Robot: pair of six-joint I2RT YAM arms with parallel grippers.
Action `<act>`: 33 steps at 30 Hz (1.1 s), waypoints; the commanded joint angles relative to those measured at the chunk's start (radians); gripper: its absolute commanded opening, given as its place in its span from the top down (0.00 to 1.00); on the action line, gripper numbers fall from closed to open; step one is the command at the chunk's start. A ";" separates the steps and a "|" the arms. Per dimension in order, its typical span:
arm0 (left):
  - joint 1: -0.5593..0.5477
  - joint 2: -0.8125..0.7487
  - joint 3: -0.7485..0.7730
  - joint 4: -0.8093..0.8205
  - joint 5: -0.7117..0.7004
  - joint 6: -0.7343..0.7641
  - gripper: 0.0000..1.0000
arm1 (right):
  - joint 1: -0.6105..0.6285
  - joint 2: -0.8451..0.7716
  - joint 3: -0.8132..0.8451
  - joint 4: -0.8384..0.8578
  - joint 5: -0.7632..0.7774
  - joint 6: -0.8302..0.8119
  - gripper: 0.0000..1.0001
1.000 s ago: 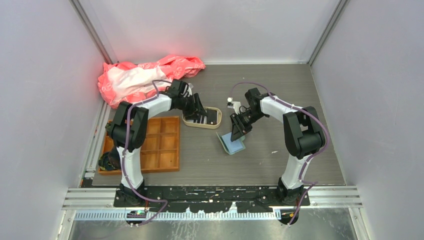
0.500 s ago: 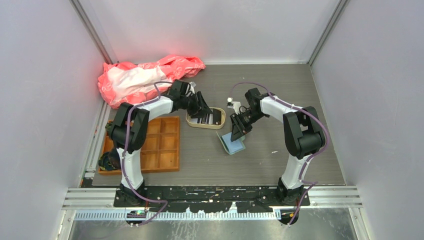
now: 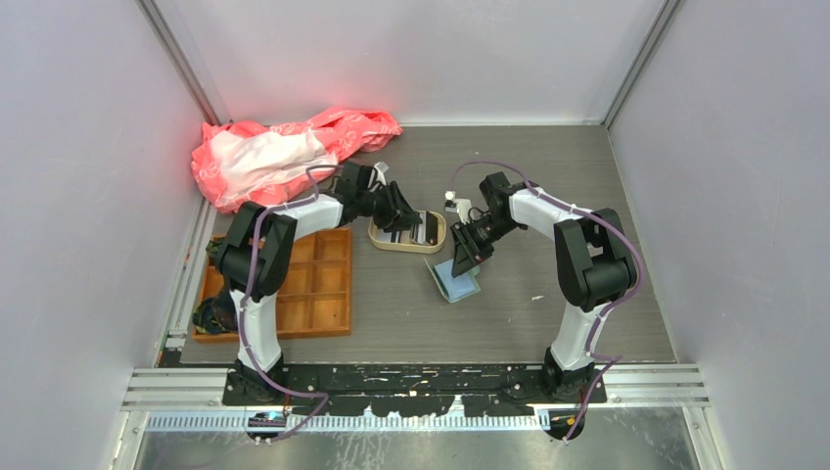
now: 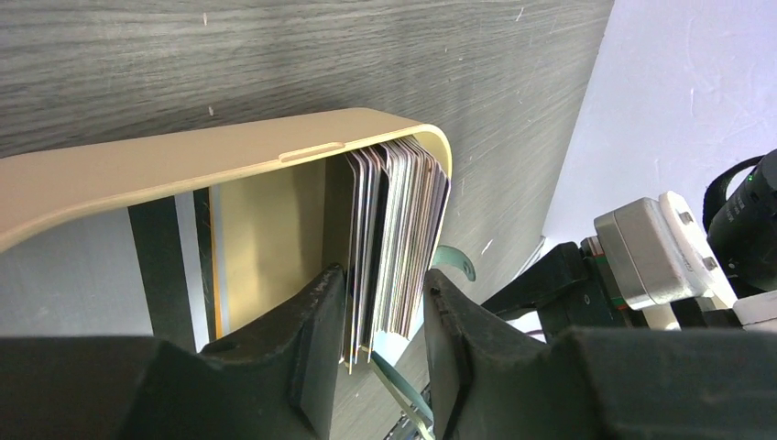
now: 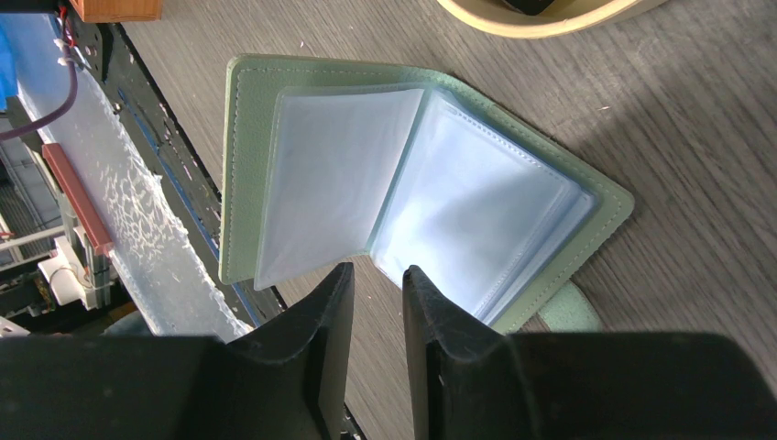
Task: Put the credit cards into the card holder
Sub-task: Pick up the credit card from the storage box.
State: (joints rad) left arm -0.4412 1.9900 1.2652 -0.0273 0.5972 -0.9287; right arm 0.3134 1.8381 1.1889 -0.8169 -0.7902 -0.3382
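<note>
A stack of credit cards [image 4: 399, 238] stands on edge at one end of a beige tray [image 4: 183, 165]. In the top view the cards [image 3: 416, 228] show as dark and pale stripes. My left gripper [image 4: 383, 280] straddles the stack, open; one finger touches the cards and a thin gap remains at the other. The left gripper [image 3: 399, 217] reaches into the tray [image 3: 431, 245]. The sage-green card holder [image 5: 275, 101] lies spread open, its pale blue clear pockets [image 5: 476, 211] fanned. My right gripper [image 5: 377, 270] sits at its near edge, narrowly open, with bare table between the fingers. The right gripper [image 3: 468, 253] hangs above the card holder [image 3: 455, 282].
An orange compartment tray [image 3: 318, 284] lies at the left, with dark items [image 3: 210, 313] at its outer end. A crumpled pink and white bag [image 3: 274, 152] fills the back left corner. The small white piece between the arms is part of the right wrist. Pale walls close in on three sides.
My left gripper has moved right, the beige tray has shifted right with it, and its fingers have narrowed around the card stack. The right arm and card holder have not moved.
</note>
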 commanded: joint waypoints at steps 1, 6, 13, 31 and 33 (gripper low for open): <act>-0.011 0.004 -0.018 0.083 0.017 -0.034 0.65 | 0.005 -0.050 0.009 -0.007 -0.019 -0.012 0.68; -0.020 0.014 -0.019 0.098 0.006 -0.049 0.78 | 0.005 -0.048 0.009 -0.008 -0.017 -0.012 0.68; -0.037 0.042 0.024 -0.009 -0.029 0.012 0.70 | 0.004 -0.050 0.009 -0.008 -0.017 -0.011 0.68; -0.039 0.037 0.040 0.011 -0.017 -0.008 1.00 | 0.004 -0.053 0.009 -0.007 -0.012 -0.013 0.68; -0.038 0.021 0.049 -0.061 -0.056 0.034 1.00 | 0.004 -0.051 0.008 -0.008 -0.012 -0.014 0.68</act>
State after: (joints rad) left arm -0.4786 2.0624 1.2881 -0.0303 0.5926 -0.9375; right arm 0.3134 1.8381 1.1889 -0.8177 -0.7902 -0.3382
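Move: The credit cards stand as an upright pack in the storage box, under the left fingertips: their middle some 5 cm below the left hand, about 1 cm back and 1 cm right. The box's own middle is roughly 2 cm left and 1 cm back of that hand; the green card holder lies open about 12 cm back and 7 cm right, the wooden tray's middle 12 cm back and 29 cm left. From the right hand the cards are some 9 cm ahead and 6 cm left. The left fingers come down on the card pack and pinch a thin part of it near its upper edges, going from partly open to nearly shut. The hand first sinks about 3.5 cm, easing back and to its right, with the fingers narrowing then parting a little, then rises slightly as they close. ##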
